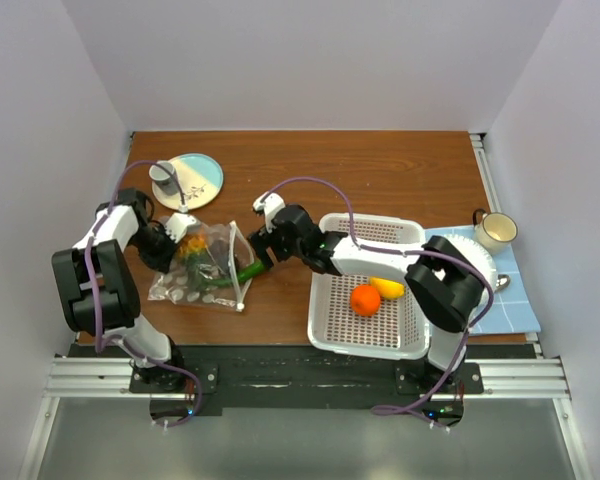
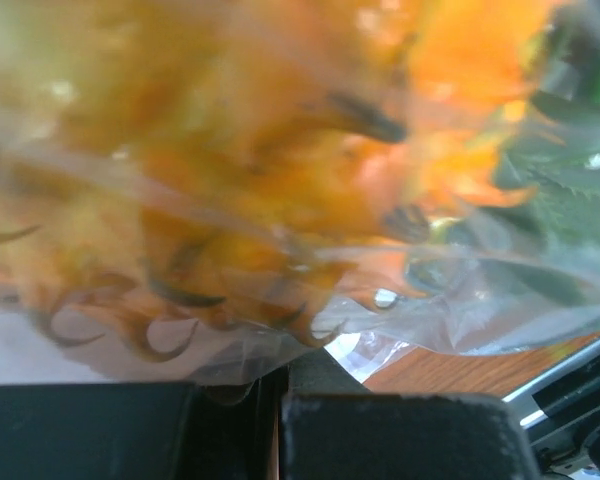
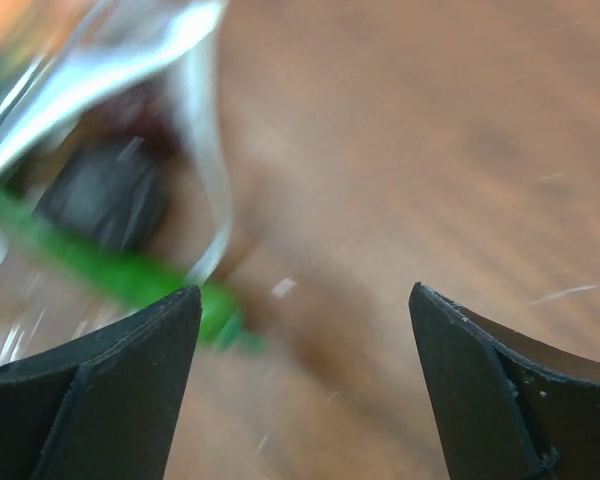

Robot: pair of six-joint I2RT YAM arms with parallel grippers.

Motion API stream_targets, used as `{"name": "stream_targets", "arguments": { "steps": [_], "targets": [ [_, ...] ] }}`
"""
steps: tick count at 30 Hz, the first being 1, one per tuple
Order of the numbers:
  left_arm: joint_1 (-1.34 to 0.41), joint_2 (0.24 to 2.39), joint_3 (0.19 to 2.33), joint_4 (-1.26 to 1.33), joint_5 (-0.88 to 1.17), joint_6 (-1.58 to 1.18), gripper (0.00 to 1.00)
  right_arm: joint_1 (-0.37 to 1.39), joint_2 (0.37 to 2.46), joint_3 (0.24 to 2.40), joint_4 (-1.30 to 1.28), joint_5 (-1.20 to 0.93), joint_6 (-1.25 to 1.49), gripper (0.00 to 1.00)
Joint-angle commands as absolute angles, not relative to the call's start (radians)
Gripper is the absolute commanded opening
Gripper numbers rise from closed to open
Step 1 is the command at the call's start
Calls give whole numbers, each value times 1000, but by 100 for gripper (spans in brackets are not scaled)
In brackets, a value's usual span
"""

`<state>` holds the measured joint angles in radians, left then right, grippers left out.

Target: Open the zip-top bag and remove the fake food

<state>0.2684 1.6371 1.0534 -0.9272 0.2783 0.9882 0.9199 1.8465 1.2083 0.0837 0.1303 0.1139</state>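
The zip-top bag (image 1: 202,268) lies left of centre on the wooden table, its mouth facing right. My left gripper (image 1: 170,246) is shut on the bag's far left edge; in the left wrist view the clear film (image 2: 450,310) runs down between its fingers (image 2: 400,435). Orange and green fake food (image 2: 280,170) shows blurred through the plastic. A green piece (image 1: 248,270) pokes out of the mouth, and a dark piece (image 3: 100,195) sits behind it inside. My right gripper (image 1: 261,257) hangs open just above the green piece (image 3: 130,280), touching nothing. An orange (image 1: 365,299) and a lemon (image 1: 387,288) lie in the basket.
The white perforated basket (image 1: 352,335) stands at the near right under my right arm. A round plate (image 1: 200,180) with a small cup (image 1: 165,178) sits behind the bag. A mug (image 1: 495,230) and a blue cloth (image 1: 515,300) are at the far right.
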Motion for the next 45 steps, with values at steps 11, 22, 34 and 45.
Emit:
{"name": "stream_targets", "arguments": {
  "steps": [11,22,34,45],
  "targets": [
    [210,1710,1210,-896,333,920,0,985,1855,1233,161,-104,40,81],
    [187,1707,1169,-874,325,905,0,1063,1902,1216,166,-26,17,69],
    [186,1717,1155,-864,318,903,0,1063,1961,1227,192,64,-52,66],
    [186,1707,1132,-839,311,897,0,1063,1887,1134,158,71,-45,64]
  ]
}}
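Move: The green pepper, its stem end poking out of the bag's mouth, lies about 6 cm back, 5 cm left and 8 cm below the right hand; the bag's zip edge crosses it some 3 cm back and 4 cm left of that hand. The spiky orange fruit in the bag is about 14 cm left and 1 cm ahead of the right hand, the basket 23 cm right and 8 cm back. From the left hand, the pepper is roughly 17 cm right and 3 cm back. The right hand swings back and left towards the pepper at the bag's mouth, turning some 20 degrees counter-clockwise, then sinks about 6 cm over the pepper's stem end and eases up a little, its fingers narrowing by about a quarter but staying open on either side of that end. Meanwhile the shut left fingers keep their pinch on the bag and drag it about 5 cm forward and slightly right, lifting a touch, then settle slightly back and down. ##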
